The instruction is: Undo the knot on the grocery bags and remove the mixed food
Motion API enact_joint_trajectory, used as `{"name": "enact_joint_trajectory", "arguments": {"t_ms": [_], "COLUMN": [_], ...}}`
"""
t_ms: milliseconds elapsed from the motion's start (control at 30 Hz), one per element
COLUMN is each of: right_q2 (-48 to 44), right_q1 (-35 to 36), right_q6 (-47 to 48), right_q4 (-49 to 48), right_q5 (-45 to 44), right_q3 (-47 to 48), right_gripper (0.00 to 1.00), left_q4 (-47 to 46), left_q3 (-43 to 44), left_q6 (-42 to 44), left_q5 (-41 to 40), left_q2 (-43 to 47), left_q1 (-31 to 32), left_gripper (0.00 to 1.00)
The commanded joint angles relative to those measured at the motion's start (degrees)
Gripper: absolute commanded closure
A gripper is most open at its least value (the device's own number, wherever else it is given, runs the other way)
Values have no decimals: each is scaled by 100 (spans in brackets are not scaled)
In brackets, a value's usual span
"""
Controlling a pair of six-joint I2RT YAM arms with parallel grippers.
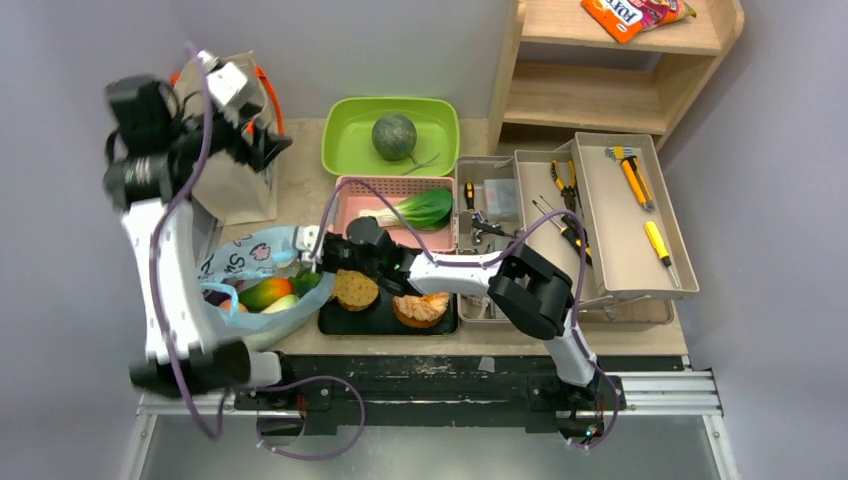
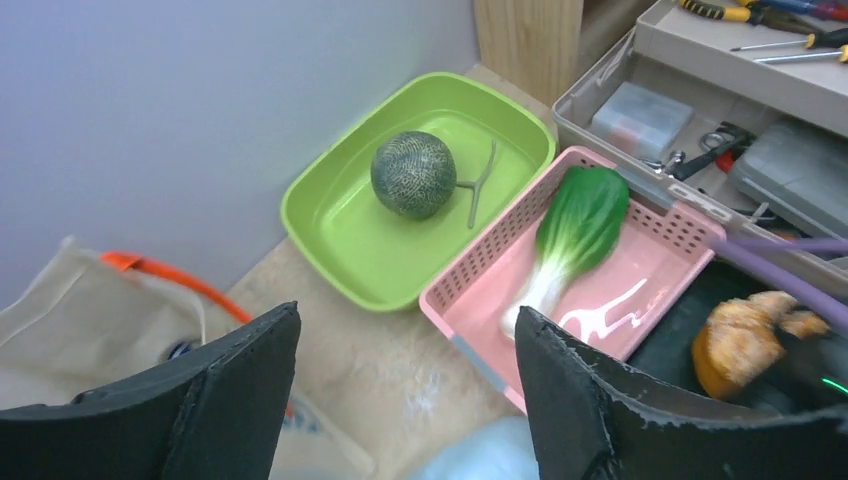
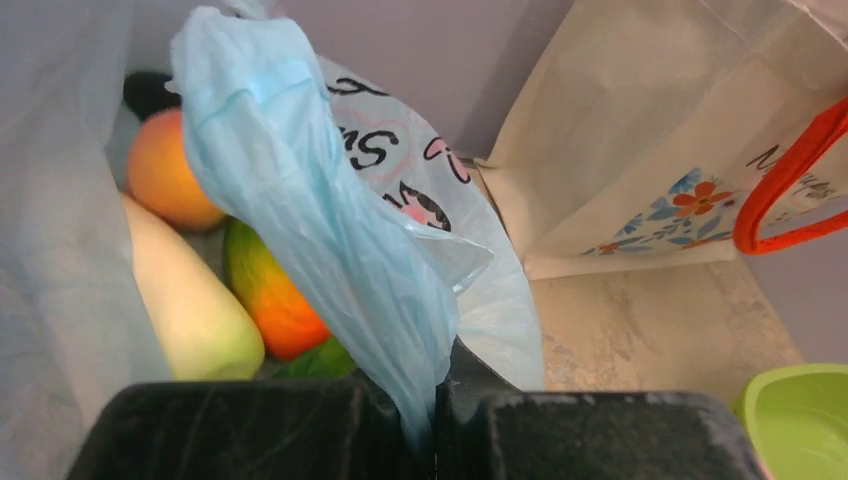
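Note:
The light-blue plastic bag point(image 1: 247, 258) lies at the table's left with its mouth open; the knot is out of view. My right gripper point(image 3: 436, 400) is shut on a strip of the bag's film point(image 3: 320, 230). Inside the bag lie a peach point(image 3: 163, 176), a white radish point(image 3: 186, 302) and an orange-green fruit point(image 3: 272, 292). My left gripper point(image 2: 408, 315) hangs open and empty, high above the table in front of the beige tote point(image 1: 232, 185). The green melon point(image 1: 394, 135) sits in the green tray point(image 1: 350, 150). Leafy greens point(image 1: 425, 208) lie in the pink basket point(image 1: 352, 195). An orange-topped pastry point(image 1: 421, 308) rests on the black tray point(image 1: 385, 322).
A brown round bread slice point(image 1: 355, 290) shares the black tray. A grey open toolbox point(image 1: 620, 230) with screwdrivers and pliers fills the right side. A wooden shelf point(image 1: 610, 95) stands at the back right, with an orange snack packet point(image 1: 625, 14) on top. Purple cables trail over both arms.

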State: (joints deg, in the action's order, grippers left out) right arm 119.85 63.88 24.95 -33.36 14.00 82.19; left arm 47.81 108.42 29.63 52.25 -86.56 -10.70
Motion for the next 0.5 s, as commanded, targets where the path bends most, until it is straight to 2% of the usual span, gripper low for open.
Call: {"name": "enact_joint_trajectory", "arguments": {"t_ms": [0, 33, 100, 133, 200, 233, 333, 467], "right_q2": [133, 225, 399, 472, 607, 639, 643, 468], "right_q1": [-222, -280, -408, -463, -553, -567, -569, -569], "right_q6": [-1385, -1714, -2518, -2936, -3692, -3883, -4161, -4163], "right_q4": [633, 870, 1232, 1361, 1545, 1573, 1539, 1476], "right_q5": [48, 110, 258, 348, 520, 577, 686, 848], "right_q3": [1019, 1291, 1753, 1960, 2255, 2336, 2300, 1917], "right_gripper": [100, 100, 100, 100, 100, 100, 100, 100], "left_q4": [-111, -24, 609, 1110, 2424, 2783, 2967, 2540], "left_q3": [-1340, -1628, -2018, -2170, -2420, -2640, -3395, -4388], "left_q6": [-973, -1125, -842, -378, 1217, 1710, 2276, 2442], "left_q5": [568, 750, 1080, 1233, 1335, 1267, 883, 412], "left_q2": [2233, 2587, 3199, 3467, 3987, 4251, 4787, 4881], "left_q1": [-863, -1256, -1843, -2025, -2101, -2096, -2097, -2095], "left_gripper": [28, 30, 34, 35, 38, 39, 42, 51]}}
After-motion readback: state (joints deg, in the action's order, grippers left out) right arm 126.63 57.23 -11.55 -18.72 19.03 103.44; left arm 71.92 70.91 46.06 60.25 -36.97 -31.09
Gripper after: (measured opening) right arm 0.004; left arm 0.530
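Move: The mango in the plastic bag, the likely target among the remaining food, lies about 17 cm back from the empty left hand, 9 cm to its left and some 32 cm below. The pale squash is about 2 cm nearer the base and 4 cm right of the mango; the peach is 2 cm back and 9 cm left of it. From the right hand, already pinching the bag's handle, the mango lies 13 cm left, 4 cm back and 10 cm down; the bread slice is 6 cm right, 2 cm back and 17 cm down. Back fast by about 22 cm, the left hand swings from beyond the bag to over its open mouth, arching up at first and then sinking to end some 8 cm lower, its empty fingers drawing partly together. The right hand keeps its pinch on the handle and hauls it forward and up, roughly 5 cm, rolling about 35 degrees so that its top tips forward. ##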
